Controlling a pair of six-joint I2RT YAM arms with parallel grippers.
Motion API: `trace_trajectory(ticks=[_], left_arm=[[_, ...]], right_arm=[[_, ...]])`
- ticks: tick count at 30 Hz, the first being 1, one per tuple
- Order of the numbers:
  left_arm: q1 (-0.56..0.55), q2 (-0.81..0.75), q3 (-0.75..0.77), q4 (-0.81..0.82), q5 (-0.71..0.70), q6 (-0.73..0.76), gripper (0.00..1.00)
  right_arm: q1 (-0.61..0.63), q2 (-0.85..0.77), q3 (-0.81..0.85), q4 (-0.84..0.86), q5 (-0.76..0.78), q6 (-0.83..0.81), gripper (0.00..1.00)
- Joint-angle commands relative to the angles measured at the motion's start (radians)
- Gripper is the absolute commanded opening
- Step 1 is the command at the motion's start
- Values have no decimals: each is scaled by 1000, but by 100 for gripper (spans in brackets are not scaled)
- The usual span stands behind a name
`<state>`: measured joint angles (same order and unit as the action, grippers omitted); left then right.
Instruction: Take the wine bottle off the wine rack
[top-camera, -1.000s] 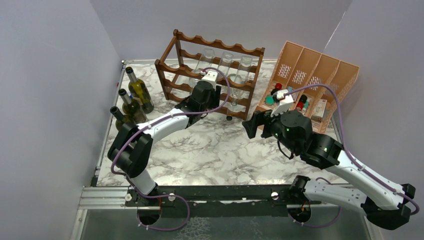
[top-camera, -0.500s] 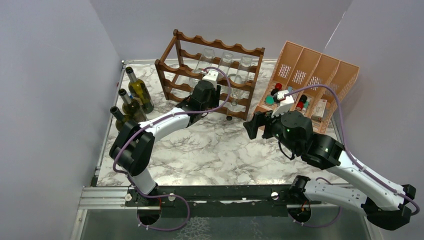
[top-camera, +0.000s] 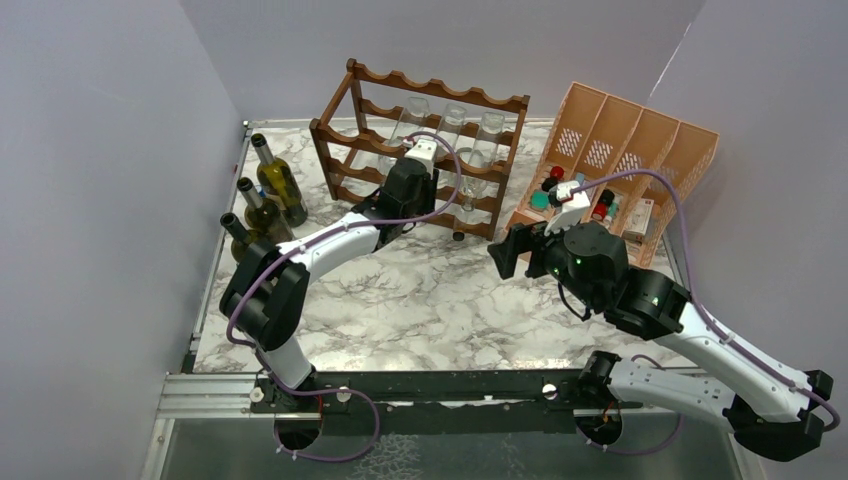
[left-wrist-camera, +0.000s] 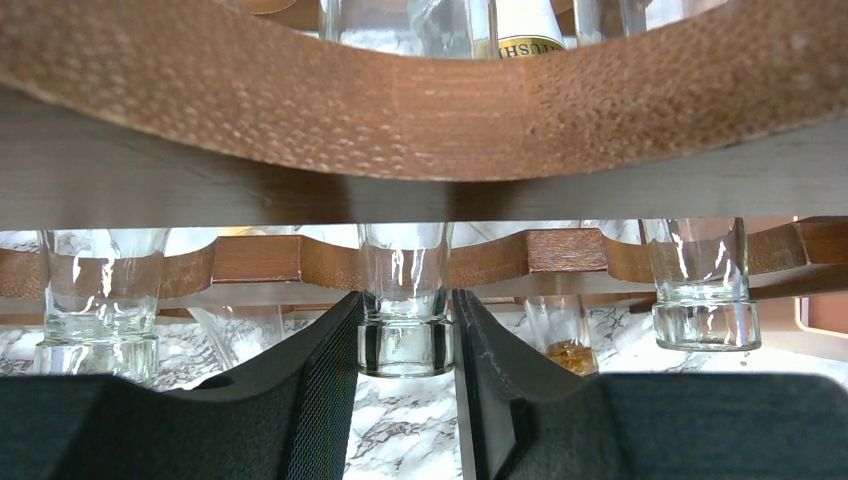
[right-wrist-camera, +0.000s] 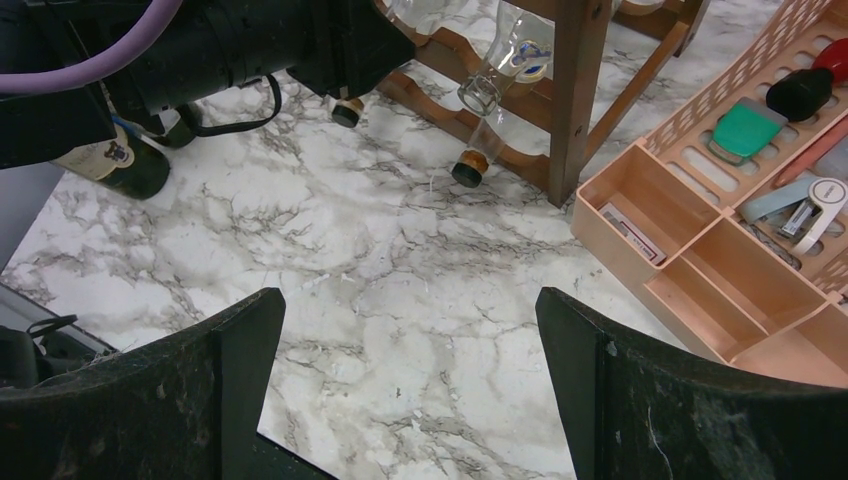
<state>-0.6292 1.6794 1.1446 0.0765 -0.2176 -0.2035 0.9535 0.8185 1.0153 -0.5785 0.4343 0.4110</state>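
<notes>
The dark brown wine rack stands at the back of the marble table, with several clear bottles lying in it. In the left wrist view a scalloped rail of the wine rack fills the top. My left gripper reaches under it, and its fingers press both sides of the mouth of a clear wine bottle's neck that pokes out of a lower tier. In the top view the left gripper is at the rack's front. My right gripper is open and empty above bare marble, near the rack's right post.
Three dark green bottles stand at the table's left edge. A peach-orange divided organiser with small items sits right of the rack. Two more clear bottle necks stick out beside the gripped one. A corked neck hangs near the rack's post.
My left wrist has edged slightly further toward the rack's front. The right arm has barely moved.
</notes>
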Motion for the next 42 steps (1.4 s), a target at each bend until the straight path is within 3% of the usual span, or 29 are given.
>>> trace_trajectory(ticks=[1, 20, 42], left_arm=[[11, -7, 22, 23, 42, 10, 34], [13, -94, -95, -5, 70, -20, 0], [13, -270, -292, -34, 55, -77, 0]], right_arm=[[-3, -19, 3, -6, 35, 9, 99], [-2, -12, -9, 9, 28, 8, 100], [-2, 41, -19, 44, 29, -17, 99]])
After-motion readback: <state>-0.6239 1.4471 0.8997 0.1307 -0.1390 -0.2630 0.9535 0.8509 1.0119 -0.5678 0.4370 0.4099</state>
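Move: The left hand already has the mouth of the middle clear wine bottle between its fingers; that bottle's middle lies about 10 cm ahead, 3 cm to the right and roughly level. Its left clear bottle sits some 11 cm ahead and 5 cm left of the hand, its right one about 9 cm ahead and 11 cm right, both about level. The rack's top front rail crosses about 3 cm ahead and 8 cm above. From the idle right hand, the middle bottle lies about 30 cm ahead, 11 cm left and 12 cm below. The left hand keeps its pinch on the glass mouth of the middle clear bottle and, slowly at first and then faster, draws it back towards the robot by about 5 cm, drifting some 2 cm left, out from under the rack's top front rail and along the bottle's own length. The height stays nearly the same, with only a slight lift partway that partly settles again, while the wrist rolls about 5 degrees, its left side dipping, and the fingers neither open nor close. ##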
